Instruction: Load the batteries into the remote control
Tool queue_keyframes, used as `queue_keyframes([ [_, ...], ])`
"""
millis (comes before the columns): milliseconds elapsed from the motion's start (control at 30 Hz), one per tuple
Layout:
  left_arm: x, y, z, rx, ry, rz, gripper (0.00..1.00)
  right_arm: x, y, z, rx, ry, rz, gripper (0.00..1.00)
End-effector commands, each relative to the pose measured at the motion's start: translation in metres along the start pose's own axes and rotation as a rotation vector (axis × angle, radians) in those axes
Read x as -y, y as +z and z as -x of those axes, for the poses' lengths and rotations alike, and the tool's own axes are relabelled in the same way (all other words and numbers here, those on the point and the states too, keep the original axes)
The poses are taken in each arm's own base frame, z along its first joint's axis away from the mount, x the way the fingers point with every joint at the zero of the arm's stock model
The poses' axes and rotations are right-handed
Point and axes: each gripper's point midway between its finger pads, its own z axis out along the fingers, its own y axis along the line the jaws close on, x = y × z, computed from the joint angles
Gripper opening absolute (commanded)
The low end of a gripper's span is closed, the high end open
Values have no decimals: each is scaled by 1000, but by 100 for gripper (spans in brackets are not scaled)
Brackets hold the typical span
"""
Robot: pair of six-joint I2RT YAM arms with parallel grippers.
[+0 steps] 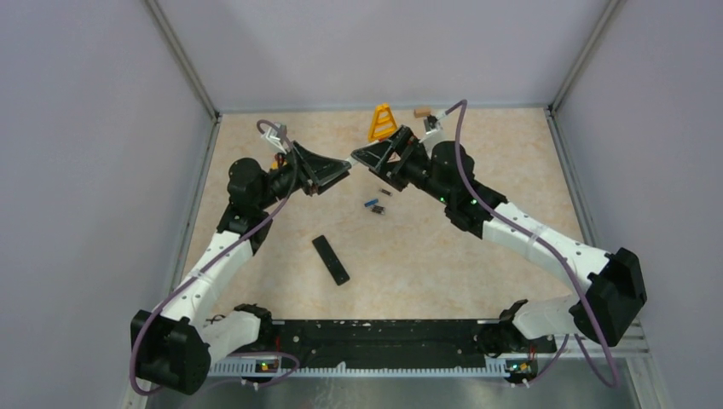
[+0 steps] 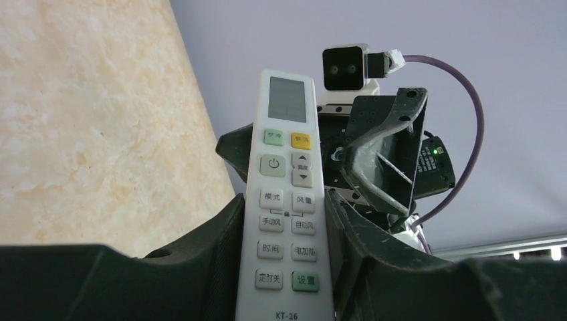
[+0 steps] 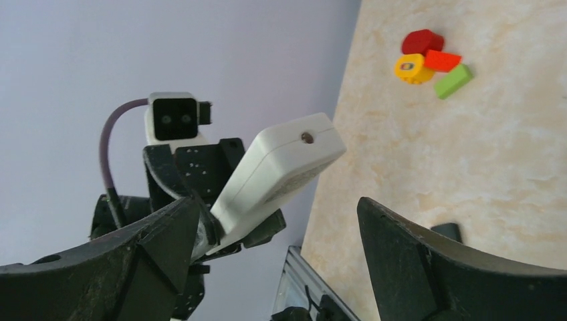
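Observation:
My left gripper (image 2: 286, 200) is shut on a white remote control (image 2: 287, 200) marked KT-16, held off the table with its buttons facing the left wrist camera. In the right wrist view the remote's (image 3: 281, 174) plain end sticks out of the left gripper. My right gripper (image 3: 277, 200) is open and empty, jaws wide apart, facing the remote. In the top view the left gripper (image 1: 334, 175) and right gripper (image 1: 365, 159) meet tip to tip at the table's back middle. Three small batteries (image 1: 375, 207) lie on the table just in front of them, one with a blue wrap.
A slim black remote-like bar (image 1: 331, 260) lies on the table's near middle. An orange frame-shaped toy (image 1: 382, 122) and a small brown block (image 1: 421, 112) stand by the back wall. Red, yellow, orange and green blocks (image 3: 428, 59) lie together on the table.

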Motion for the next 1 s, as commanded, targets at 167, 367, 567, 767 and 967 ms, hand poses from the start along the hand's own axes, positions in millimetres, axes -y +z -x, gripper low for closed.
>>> queue_keyframes([
  [167, 48, -4, 7, 29, 64, -165, 0, -64, -2, 2, 13, -30, 308, 74],
  [367, 55, -5, 5, 16, 50, -201, 2, -64, 1, -9, -20, -51, 370, 58],
  [567, 59, -7, 1, -4, 48, -223, 4, -64, 5, -4, 16, -98, 375, 58],
  [767, 59, -9, -3, -9, 58, -229, 8, -66, 7, -5, 15, -105, 400, 39],
  [967, 52, -12, -10, -36, 119, -215, 59, -57, 10, -10, -8, -162, 365, 13],
])
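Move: The remote is in my left hand's grip, its middle roughly 3 cm ahead and 4 cm to the right of that hand, level with it. From my open right hand the remote's middle lies about 5 cm left, 2 cm back and 1 cm up. The batteries lie on the table nearly straight below my right hand, some 32 cm down; the toy tower stands about 17 cm ahead of it, 4 cm to its right and 28 cm below. I raise my right hand about 5 cm and bring it some 3 cm left onto the free display end of the remote, tipping its fingers up about 15 degrees, and close from wide open until the fingers pinch the remote. Meanwhile my left hand keeps its hold and carries the remote up about 4 cm and slightly back. ##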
